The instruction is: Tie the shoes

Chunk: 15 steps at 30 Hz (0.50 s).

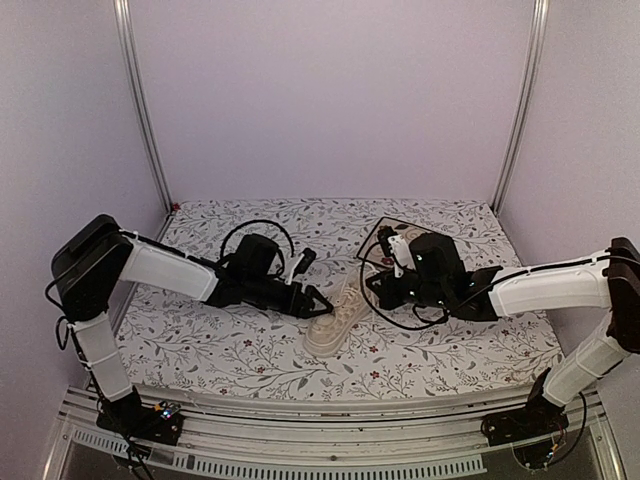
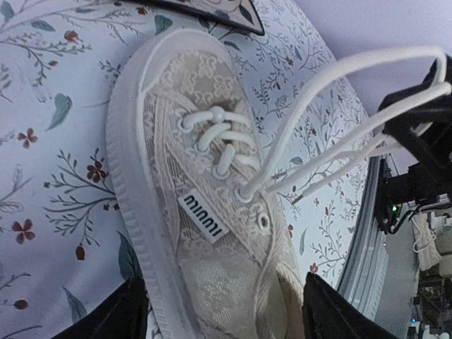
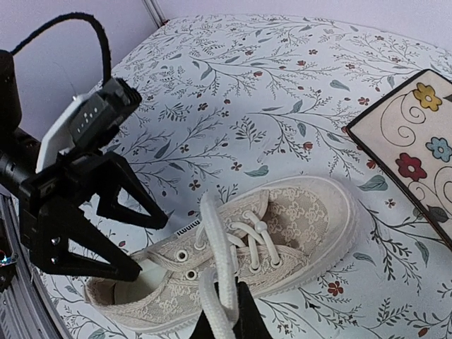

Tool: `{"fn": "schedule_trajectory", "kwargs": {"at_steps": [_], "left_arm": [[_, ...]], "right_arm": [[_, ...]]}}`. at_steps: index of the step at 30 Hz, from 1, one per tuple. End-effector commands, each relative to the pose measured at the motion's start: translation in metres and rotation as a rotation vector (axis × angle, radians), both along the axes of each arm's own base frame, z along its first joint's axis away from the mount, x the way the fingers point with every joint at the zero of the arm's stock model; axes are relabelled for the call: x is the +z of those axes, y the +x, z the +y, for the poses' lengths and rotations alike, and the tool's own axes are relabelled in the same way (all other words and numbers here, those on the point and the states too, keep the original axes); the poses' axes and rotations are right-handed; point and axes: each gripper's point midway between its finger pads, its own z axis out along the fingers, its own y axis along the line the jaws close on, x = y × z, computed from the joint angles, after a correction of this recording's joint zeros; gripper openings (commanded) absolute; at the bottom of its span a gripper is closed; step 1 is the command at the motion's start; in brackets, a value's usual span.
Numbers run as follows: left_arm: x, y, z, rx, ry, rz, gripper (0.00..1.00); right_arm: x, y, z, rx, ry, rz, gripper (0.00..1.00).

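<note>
A cream lace shoe [image 1: 337, 320] lies on the floral cloth, toe toward the tile. My left gripper [image 1: 318, 298] is open. In the left wrist view its black fingers [image 2: 123, 311] stand either side of the shoe [image 2: 176, 141] at the heel end, gripping nothing. My right gripper [image 1: 375, 287] is shut on the white laces [image 3: 224, 261], pinching them at the bottom of its own view [image 3: 236, 304] above the shoe [image 3: 304, 219]. The laces [image 2: 339, 69] run slack from the eyelets below the top ones up to the right gripper [image 2: 424, 120]. The open left gripper [image 3: 152, 247] hangs over the heel opening.
A square tile [image 1: 395, 235] with a black edge and painted flowers lies just beyond the shoe's toe, and shows in the right wrist view [image 3: 417, 141] too. The floral cloth [image 1: 230, 350] covers the table. Plain walls and metal posts [image 1: 140, 100] close in the back and sides.
</note>
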Motion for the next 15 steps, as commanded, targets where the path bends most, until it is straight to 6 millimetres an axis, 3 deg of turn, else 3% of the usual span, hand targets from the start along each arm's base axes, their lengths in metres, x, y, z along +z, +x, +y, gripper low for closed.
{"fn": "schedule_trajectory", "kwargs": {"at_steps": [1, 6, 10, 13, 15], "left_arm": [[-0.001, -0.038, -0.019, -0.107, -0.135, 0.101, 0.75], [-0.015, -0.062, -0.03, -0.121, -0.133, 0.164, 0.75], [-0.008, -0.083, -0.037, -0.135, -0.192, 0.197, 0.76], [-0.005, -0.083, -0.034, -0.103, -0.167, 0.171, 0.76], [-0.002, -0.073, -0.024, -0.048, -0.133, 0.115, 0.76]], "right_arm": [[0.0, 0.003, 0.004, -0.01, 0.043, 0.013, 0.04], [0.002, 0.0, 0.008, 0.008, 0.064, 0.028, 0.04], [0.002, -0.005, 0.011, 0.038, 0.072, 0.035, 0.04], [0.0, -0.009, 0.011, 0.058, 0.068, 0.038, 0.04], [-0.001, -0.012, 0.009, 0.067, 0.062, 0.038, 0.04]]}}
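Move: The shoe lies under the open left hand, its middle roughly 4 cm to the right, 2 cm back and 5 cm below, toe pointing forward-right; its heel is about 6 cm back, 2 cm left and 5 cm below. The flowered board is some 22 cm ahead and 19 cm right. From the right hand, which already pinches the laces, the shoe's middle sits around 6 cm left, 2 cm back and 10 cm lower. With its wide-open fingers against the collar and heel, the left hand pushes the shoe's heel end back and to the right, travelling about 8 cm back and 3 cm right; it sinks a couple of centimetres early, then stays level, while the wrist tilts about 10 degrees. The right hand keeps the laces pinched above the shoe, almost still. ##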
